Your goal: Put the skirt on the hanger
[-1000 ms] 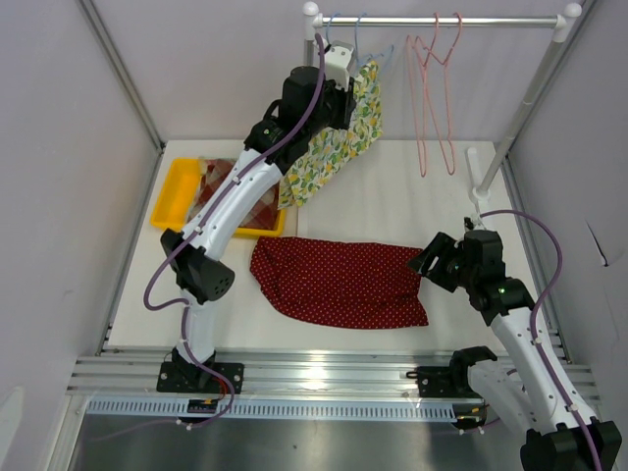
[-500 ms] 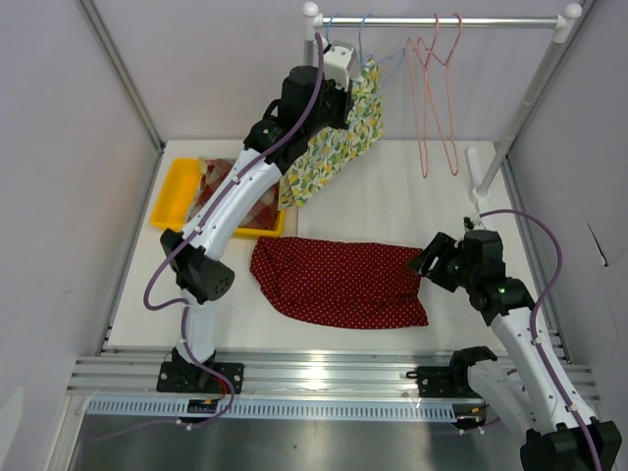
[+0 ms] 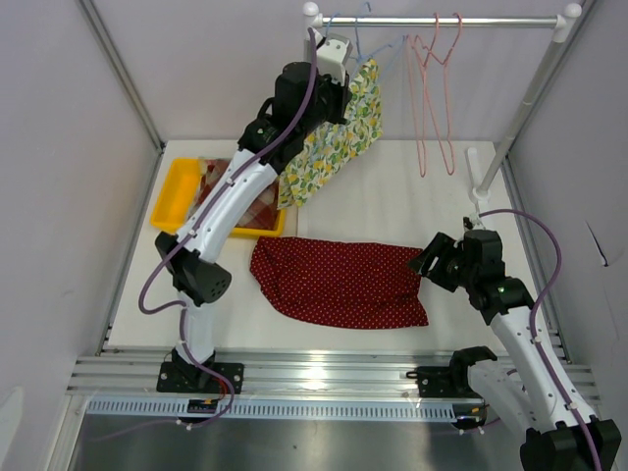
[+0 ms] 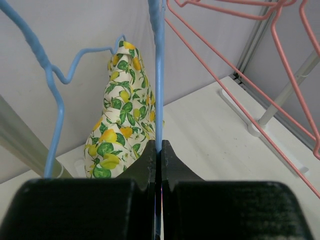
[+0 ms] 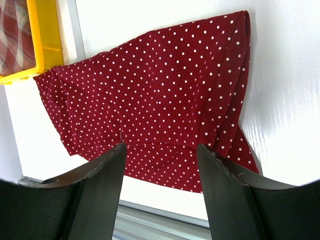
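Observation:
The skirt (image 3: 339,282), dark red with white dots, lies flat on the white table; the right wrist view shows the skirt (image 5: 165,95) spread below the fingers. My right gripper (image 3: 424,263) hovers at its right end, and the right gripper (image 5: 161,155) stands open with nothing between its fingers. My left gripper (image 3: 345,74) is raised to the rail. There the left gripper (image 4: 160,147) is shut on the thin wire of a blue hanger (image 4: 159,75).
A lemon-print garment (image 4: 120,125) hangs on a second blue hanger (image 4: 55,100) just left of the held one. Pink hangers (image 3: 437,98) hang further right on the rail (image 3: 442,20). A yellow tray (image 3: 175,191) holding plaid cloth (image 3: 231,186) sits at the left.
The left gripper has closed on the blue hanger wire, and that arm has lifted slightly toward the rail. The right arm and the skirt have not moved.

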Robot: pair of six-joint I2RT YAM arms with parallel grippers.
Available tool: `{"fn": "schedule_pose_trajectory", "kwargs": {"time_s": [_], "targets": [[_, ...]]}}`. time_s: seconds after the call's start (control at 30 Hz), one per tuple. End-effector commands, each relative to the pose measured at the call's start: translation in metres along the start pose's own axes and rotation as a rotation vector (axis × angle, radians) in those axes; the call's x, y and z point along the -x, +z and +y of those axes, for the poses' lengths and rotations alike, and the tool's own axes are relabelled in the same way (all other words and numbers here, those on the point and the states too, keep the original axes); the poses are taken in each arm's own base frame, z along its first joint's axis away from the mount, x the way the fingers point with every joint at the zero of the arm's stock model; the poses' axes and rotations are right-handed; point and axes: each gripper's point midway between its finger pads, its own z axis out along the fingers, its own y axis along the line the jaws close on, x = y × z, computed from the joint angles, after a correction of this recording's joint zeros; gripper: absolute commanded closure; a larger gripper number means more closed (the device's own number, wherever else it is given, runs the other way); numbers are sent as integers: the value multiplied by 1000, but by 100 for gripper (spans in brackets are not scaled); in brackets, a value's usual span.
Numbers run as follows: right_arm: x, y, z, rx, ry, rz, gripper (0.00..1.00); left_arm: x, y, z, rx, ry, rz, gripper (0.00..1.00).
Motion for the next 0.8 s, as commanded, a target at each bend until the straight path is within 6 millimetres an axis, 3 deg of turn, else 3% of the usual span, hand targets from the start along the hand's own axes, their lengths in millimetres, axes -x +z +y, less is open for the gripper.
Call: {"fn": "schedule_pose_trajectory", "kwargs": {"time_s": [0.0,0.23,0.27,0.37,0.4,0.47,0.5,0.53,0.57,0.63,0.77], "targets": [[9,-1,4,16,-24,-30,36,77,-41,3,19,7,-187,100],[9,-1,5,19,-22,-29,36,73,-51,3,40,21,-161,100],[9,-1,6,20,-23,-28,36,63,-49,-1,31,24,-142,100],[11,-2,6,17,-27,-30,36,64,-62,-7,19,52,-153,100],[12,-3,7,18,-31,-33,36,56,-62,-8,15,60,-135,100],[13,-5,5,4,-38,-38,35,65,-77,-11,9,62,-154,100],[15,-6,6,3,-43,-44,35,52,-77,-10,14,67,-129,100],[15,-8,5,-2,-46,-44,35,53,-81,-11,15,66,-132,100],[16,-8,4,-7,-53,-49,35,62,-93,-11,15,63,-153,100],[17,-10,4,-11,-57,-52,35,49,-98,-12,8,68,-133,100],[19,-13,3,-19,-68,-58,35,42,-124,-15,7,63,-116,100]]}}
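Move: The left hand, already pinching an empty blue hanger at the rod, has the red polka-dot skirt it will serve about 23 cm back, straight in line sideways, some 42 cm below. The lemon skirt hangs roughly 8 cm ahead, 2 cm left and 8 cm lower; the pink hangers 19 cm right, 3 cm ahead, 5 cm lower; the yellow bin 30 cm left, level, 39 cm below. From the right hand, the red skirt lies 20 cm left, 2 cm ahead, 13 cm below. Still pinching the blue hanger firmly shut between its fingertips, the left hand first rises nearly 3 cm to unhook it from the rod, easing slightly back and left, then draws back quickly towards the robot, about 8 cm in all and some 3 cm left, sinking a centimetre or so. It backs away from the rod and lemon skirt with hardly any wrist turn. ##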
